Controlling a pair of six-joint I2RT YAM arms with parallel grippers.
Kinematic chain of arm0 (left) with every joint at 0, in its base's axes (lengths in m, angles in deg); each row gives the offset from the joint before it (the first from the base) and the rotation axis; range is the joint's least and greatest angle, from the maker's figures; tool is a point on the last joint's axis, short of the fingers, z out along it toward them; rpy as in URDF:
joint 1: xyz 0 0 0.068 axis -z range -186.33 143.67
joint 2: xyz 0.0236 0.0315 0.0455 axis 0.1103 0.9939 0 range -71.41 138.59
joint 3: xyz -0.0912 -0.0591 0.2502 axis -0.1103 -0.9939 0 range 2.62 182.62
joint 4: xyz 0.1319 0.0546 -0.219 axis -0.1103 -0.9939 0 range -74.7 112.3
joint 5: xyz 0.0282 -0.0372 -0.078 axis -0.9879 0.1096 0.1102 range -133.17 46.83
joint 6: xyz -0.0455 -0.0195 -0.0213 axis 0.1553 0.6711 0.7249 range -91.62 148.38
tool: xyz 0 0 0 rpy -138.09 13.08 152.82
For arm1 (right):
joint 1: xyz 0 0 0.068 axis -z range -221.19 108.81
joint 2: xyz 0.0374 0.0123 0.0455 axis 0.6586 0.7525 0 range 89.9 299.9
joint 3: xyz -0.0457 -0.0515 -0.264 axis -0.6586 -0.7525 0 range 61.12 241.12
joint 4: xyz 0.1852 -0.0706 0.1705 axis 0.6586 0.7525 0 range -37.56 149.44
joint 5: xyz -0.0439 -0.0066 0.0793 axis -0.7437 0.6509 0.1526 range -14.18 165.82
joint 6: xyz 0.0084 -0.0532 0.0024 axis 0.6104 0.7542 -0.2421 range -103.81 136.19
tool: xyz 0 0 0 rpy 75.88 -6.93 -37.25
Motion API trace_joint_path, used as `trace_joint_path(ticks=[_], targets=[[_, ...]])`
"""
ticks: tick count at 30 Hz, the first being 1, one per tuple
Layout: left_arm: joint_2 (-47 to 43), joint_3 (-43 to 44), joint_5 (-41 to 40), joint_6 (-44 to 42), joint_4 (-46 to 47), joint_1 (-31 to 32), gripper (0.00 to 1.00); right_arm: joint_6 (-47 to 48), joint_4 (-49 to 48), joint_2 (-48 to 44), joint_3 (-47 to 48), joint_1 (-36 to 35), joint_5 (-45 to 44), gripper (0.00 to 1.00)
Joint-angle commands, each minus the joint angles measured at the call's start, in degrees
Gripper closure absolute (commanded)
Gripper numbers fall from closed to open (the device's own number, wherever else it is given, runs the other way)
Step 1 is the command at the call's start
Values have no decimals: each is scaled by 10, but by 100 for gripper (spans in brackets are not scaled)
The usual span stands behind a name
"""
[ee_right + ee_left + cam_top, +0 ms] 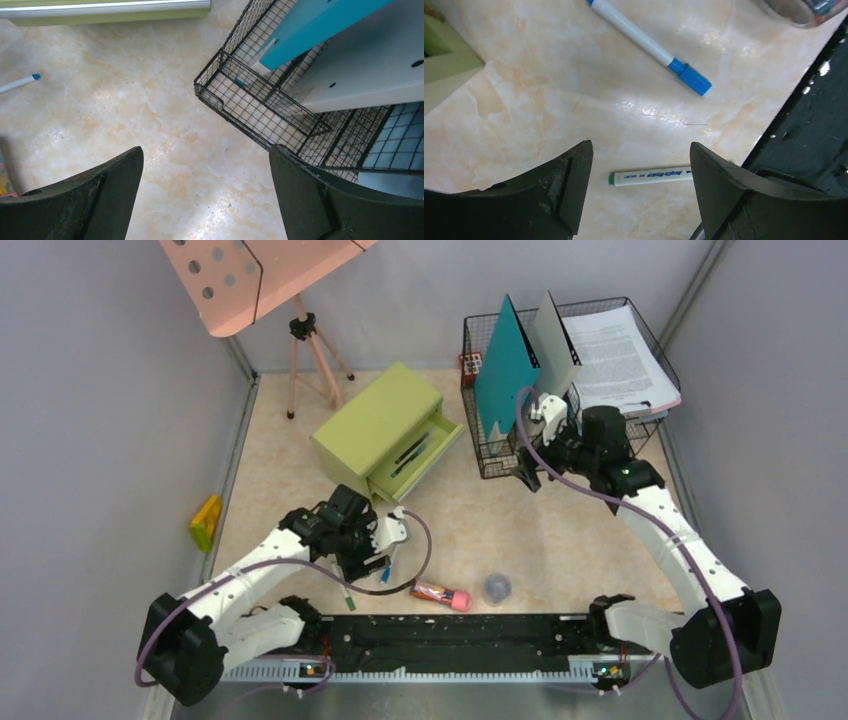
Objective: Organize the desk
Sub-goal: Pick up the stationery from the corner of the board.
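Note:
The desk [560, 530] is a beige marbled top. Above its near part my left gripper [362, 565] hangs open. A white marker with a green end [651, 176] lies on the desk [549, 100] below the gap between the jaws [641, 150], touching neither. A blue-capped marker [649, 45] lies a little beyond it. In the top view the green marker [347, 598] and the blue one [386, 570] lie by the left fingers. My right gripper [527, 472] is open and empty over bare desk [150, 115], beside the corner of a wire basket [235, 95].
An olive drawer box [385, 430] has its drawer open with pens inside. The wire basket [480, 455] holds a teal folder [505, 365], a grey folder and papers. A pink case [441, 593], a tape roll [497, 587] and a yellow object [206, 521] lie loose. A black rail [450, 635] edges the front.

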Motion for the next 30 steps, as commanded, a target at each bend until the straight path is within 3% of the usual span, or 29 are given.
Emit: trace_joint_path(ticks=[1,10,19,30], targets=[[22,20,62,2,23,19,25,20,8,-28,-13,19,-4,6],[82,13,19,43,85,113,29,39,27,-58,-33,45,-6,7],[185,24,-43,86,120,153,32,43,35,-67,-40,53,-5,7],[194,5,-101,57,89,153,60,46,31,-72,-53,52,1,8]])
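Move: The white marker with the blue cap lies about 3 cm ahead of the left hand, 7 cm to its right and 5 cm below, its cap end pointing back. The green marker, at the same height, is roughly 3 cm back and 5 cm to the left of that hand; the pink-lidded bottle is some 5 cm back and 16 cm to its right. From the right hand the blue-capped marker lies about 30 cm left, 13 cm back and 20 cm down. The left hand swings about 5 cm right, away from the green marker and towards the blue-capped marker, sinking as it goes and drawing back some 2 cm; it then drops the rest of roughly 5 cm, easing forward a centimetre with little wrist turn, and once down narrows its open fingers to about half, one on each side of the blue cap. Meanwhile the right hand, empty and still wide open, shifts about 4 cm right and a little back and down in front of the wire basket, away from the marker. ##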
